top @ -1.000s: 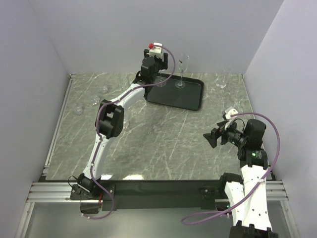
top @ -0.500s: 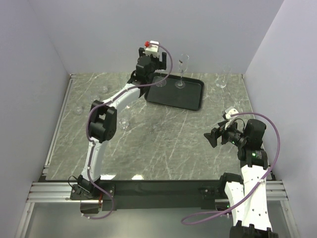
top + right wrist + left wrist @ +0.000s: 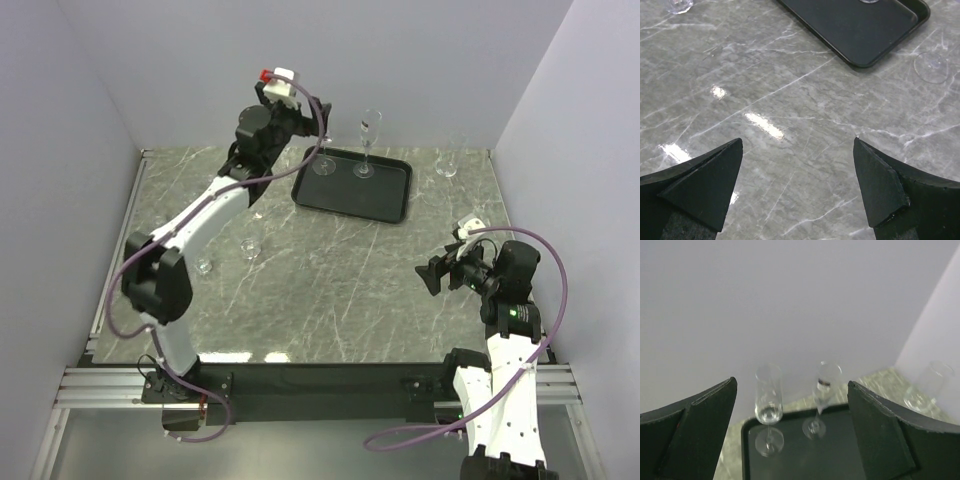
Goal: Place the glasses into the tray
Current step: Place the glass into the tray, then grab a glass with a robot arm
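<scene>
The black tray [image 3: 385, 195] lies at the back of the marble table. Two clear stemmed flutes stand upright in it, one [image 3: 324, 160] at its left end, the other [image 3: 368, 140] near the middle. My left gripper [image 3: 303, 122] hangs open above and left of the tray, empty; in the left wrist view both flutes [image 3: 768, 405] [image 3: 822, 392] stand free beyond my gripper [image 3: 791, 384]. Another glass [image 3: 447, 160] stands right of the tray. Several small glasses [image 3: 250, 246] [image 3: 204, 266] stand on the table's left. My right gripper [image 3: 437, 275] hovers open over bare marble at the right.
White walls close in the back and both sides. In the right wrist view my open gripper [image 3: 797, 142] faces marble, with the tray's corner [image 3: 860, 35], a glass foot [image 3: 932, 67] right of it and a glass [image 3: 679, 5] at the top left.
My left gripper opened wide and drew back up and to the left, away from the tray's left end, leaving the flute standing there. The right arm has hardly moved.
</scene>
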Available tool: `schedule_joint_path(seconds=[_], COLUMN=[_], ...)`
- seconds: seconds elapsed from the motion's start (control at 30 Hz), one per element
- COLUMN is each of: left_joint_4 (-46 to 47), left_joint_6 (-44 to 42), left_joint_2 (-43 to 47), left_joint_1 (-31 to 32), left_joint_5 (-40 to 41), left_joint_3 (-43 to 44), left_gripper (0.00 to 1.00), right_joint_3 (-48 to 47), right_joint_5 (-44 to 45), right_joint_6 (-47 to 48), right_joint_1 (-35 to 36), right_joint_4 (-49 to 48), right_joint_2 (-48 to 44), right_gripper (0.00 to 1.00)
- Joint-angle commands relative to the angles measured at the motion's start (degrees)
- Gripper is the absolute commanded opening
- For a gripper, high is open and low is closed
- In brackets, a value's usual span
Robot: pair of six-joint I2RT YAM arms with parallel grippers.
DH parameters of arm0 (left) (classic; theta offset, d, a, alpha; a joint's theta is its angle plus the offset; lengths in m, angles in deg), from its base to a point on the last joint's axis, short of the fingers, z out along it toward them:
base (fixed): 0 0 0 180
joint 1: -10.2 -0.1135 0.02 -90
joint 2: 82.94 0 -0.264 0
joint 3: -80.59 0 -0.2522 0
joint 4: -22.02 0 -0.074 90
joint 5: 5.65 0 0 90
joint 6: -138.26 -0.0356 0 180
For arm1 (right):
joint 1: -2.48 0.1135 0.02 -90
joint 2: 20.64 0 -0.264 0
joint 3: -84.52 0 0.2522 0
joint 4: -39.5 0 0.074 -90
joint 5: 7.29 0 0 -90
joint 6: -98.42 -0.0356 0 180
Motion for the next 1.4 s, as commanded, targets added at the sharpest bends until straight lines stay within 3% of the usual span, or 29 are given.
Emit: schedule_joint_path(seconds=[0.0, 0.2, 0.37, 0.57, 0.83, 1.0, 1.37], left_joint_4=[-0.84, -4.7, -13.91, -24.1, -27.74, -26.24, -25.89], left_joint_6=[1.23, 1.49, 2.99, 1.5, -1.14, -0.61, -0.96], left_joint_2=[9.61, 25.61, 39.56, 55.12, 73.24, 77.92, 79.68], left_joint_1=[0.05, -0.21, -0.21, -0.21, -0.3, -0.3, -0.3], left_joint_5=[-2.7, -4.37, -2.98, 1.42, 11.96, 14.25, 17.77], left_joint_3=[-7.84, -20.07, -27.29, -37.92, -53.74, -60.42, -62.63], left_gripper=[0.99, 0.99, 0.99, 0.99, 0.99, 0.99, 0.99], right_joint_3=[-0.91, -0.56, -0.82, -7.93, -20.59, -26.91, -37.55], right_joint_5=[0.92, 2.06, 3.11, 3.99, 8.82, 18.54, 34.65], right_joint_6=[0.64, 0.12, -1.99, -2.7, -9.98, -18.16, -30.29], right_joint_1=[-0.43, -0.52, -0.52, -0.52, -0.43, 0.01, 3.25], right_joint_4=[-2.77, -4.26, -5.94, -2.43, -2.68, -7.07, -13.41], right_joint_2=[-0.36, 0.17, 1.31, 8.15, 20.1, 25.74, 39.8], right_gripper=[0.97, 0.97, 0.97, 0.96, 0.95, 0.95, 0.94])
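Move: The glass standing right of the tray is about 36 cm ahead of the right hand, 7 cm to its right and 5 cm lower. The tray's middle lies some 28 cm left of that glass and 5 cm nearer; the flute in it is 25 cm left of the glass, level with it. From the left hand the same glass is roughly 12 cm ahead, 40 cm right and 22 cm down. Open right hand reaches forward 15 cm and rises towards the glass; left hand retreats back, left and down. ##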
